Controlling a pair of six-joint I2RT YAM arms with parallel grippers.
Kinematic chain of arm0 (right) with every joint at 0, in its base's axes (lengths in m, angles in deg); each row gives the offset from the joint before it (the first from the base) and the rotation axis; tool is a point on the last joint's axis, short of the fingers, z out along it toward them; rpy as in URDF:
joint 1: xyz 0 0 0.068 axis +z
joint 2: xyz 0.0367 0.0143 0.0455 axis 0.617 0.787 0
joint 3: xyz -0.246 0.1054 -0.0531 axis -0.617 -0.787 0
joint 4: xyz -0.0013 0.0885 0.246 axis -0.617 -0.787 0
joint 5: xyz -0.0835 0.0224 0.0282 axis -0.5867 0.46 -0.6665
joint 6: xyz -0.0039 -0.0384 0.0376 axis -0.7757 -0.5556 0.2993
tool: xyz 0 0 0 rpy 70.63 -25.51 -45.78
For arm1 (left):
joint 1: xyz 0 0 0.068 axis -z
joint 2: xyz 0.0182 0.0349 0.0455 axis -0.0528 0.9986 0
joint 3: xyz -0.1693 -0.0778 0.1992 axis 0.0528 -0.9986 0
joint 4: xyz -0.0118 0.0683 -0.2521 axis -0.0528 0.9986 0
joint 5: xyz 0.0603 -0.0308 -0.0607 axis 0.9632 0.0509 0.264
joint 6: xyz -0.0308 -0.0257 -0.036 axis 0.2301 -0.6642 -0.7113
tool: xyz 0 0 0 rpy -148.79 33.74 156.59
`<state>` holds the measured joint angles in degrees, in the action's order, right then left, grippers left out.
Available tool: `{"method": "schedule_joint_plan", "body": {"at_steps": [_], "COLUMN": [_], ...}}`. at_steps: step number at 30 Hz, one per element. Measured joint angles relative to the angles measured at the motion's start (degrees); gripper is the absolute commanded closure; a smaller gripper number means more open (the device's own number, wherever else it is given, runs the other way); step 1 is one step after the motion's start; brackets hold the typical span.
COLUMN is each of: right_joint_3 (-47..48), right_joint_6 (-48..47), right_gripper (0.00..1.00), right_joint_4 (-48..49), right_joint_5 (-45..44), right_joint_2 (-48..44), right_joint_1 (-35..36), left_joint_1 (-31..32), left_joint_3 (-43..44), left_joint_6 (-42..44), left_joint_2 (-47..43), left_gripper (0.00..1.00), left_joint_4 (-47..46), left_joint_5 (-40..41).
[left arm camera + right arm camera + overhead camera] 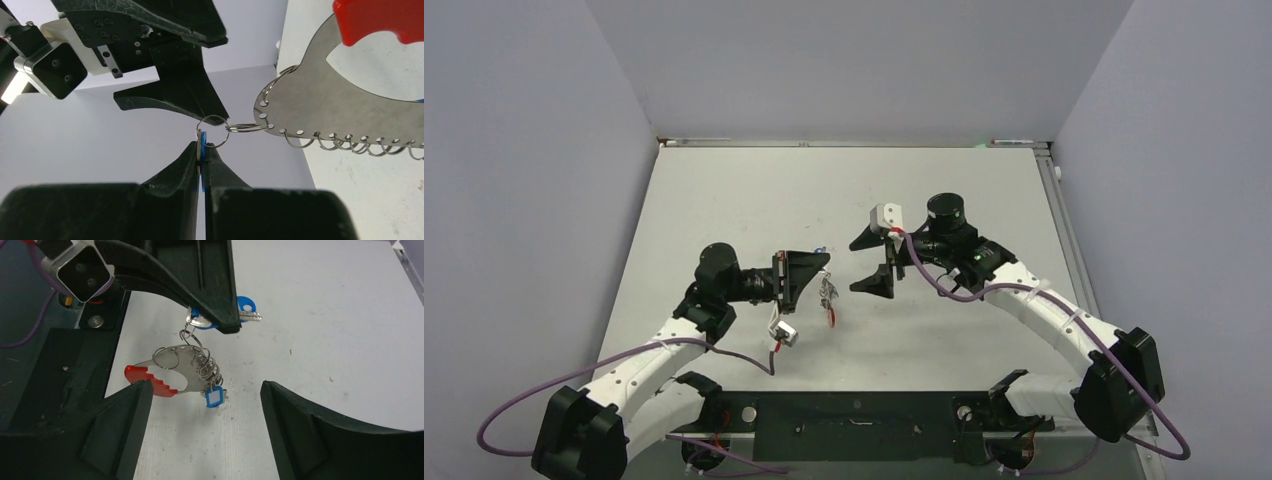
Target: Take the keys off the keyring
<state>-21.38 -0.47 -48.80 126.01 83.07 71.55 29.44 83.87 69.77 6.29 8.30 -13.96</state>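
Observation:
My left gripper [202, 149] is shut on a small key with a blue head [245, 305], held above the table. A thin split ring [212, 131] links that key to the keyring [325, 100], a silvery plate with a red grip [380, 20]. In the right wrist view the keyring [172, 360] hangs below the left fingers, with several small rings [207, 367] and a blue tag [213, 397] at its lower end. My right gripper [205, 385] is open, facing the keyring from the right with its fingers apart on either side and touching nothing. From above, the left gripper [822, 268] and right gripper [869, 263] stand close together.
The white table [984, 200] has grey walls on three sides and a raised rail along its right edge [1064, 230]. Purple cables [934, 285] loop from both arms. The black base plate [854, 420] lies at the near edge.

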Motion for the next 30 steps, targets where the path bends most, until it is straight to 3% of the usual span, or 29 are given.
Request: {"method": "schedule_joint_plan", "body": {"at_steps": [7,13,30], "right_joint_3": [-2.25,-4.13,-10.1], "right_joint_6": [0.33,1.88,14.23], "right_gripper": [0.38,0.45,0.52], "right_joint_4": [10.6,16.74,33.09], "right_joint_5": [1.46,4.07,9.18], "right_joint_2": [0.0,0.85,4.57], "right_joint_1": [4.15,4.48,7.15], "left_joint_1": [0.0,0.0,0.0], "left_joint_3": [-1.99,-2.6,-3.19], "left_joint_6": [-0.7,-0.92,-1.29], "left_joint_2": [-1.77,-3.02,-6.16], "left_gripper": [1.0,1.0,1.0], "left_joint_4": [-3.37,-3.58,-3.48], "left_joint_5": [-4.46,-6.99,-10.12]}}
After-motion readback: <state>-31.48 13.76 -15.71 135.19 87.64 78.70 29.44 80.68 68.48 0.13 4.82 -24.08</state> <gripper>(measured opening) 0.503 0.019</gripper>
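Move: From the right hand, open and empty, the keyring's top ring hangs about 6 cm to the left, 1 cm back and about level; the key that the left fingers already pinch is roughly 7 cm left, straight across. From the left hand the ring lies just off the fingertips, 1 cm to the right and 1 cm below. The metal blade hangs about 3 cm back of the ring and 6 cm below it, its red handle another 3 cm farther back at the blade's height. The right hand closes in on the top ring beside the left fingertips, going about 5 cm back and 3 to 4 cm left, with a small rise and dip on the way, while its wrist swings some 15 degrees counter-clockwise and rolls a little, and its fingers narrow from wide open to about half open. The left hand keeps its pinch on the key and carries it with the hanging keyring about 5 cm back and slightly up, slowing as it goes and turning some 10 degrees clockwise. ##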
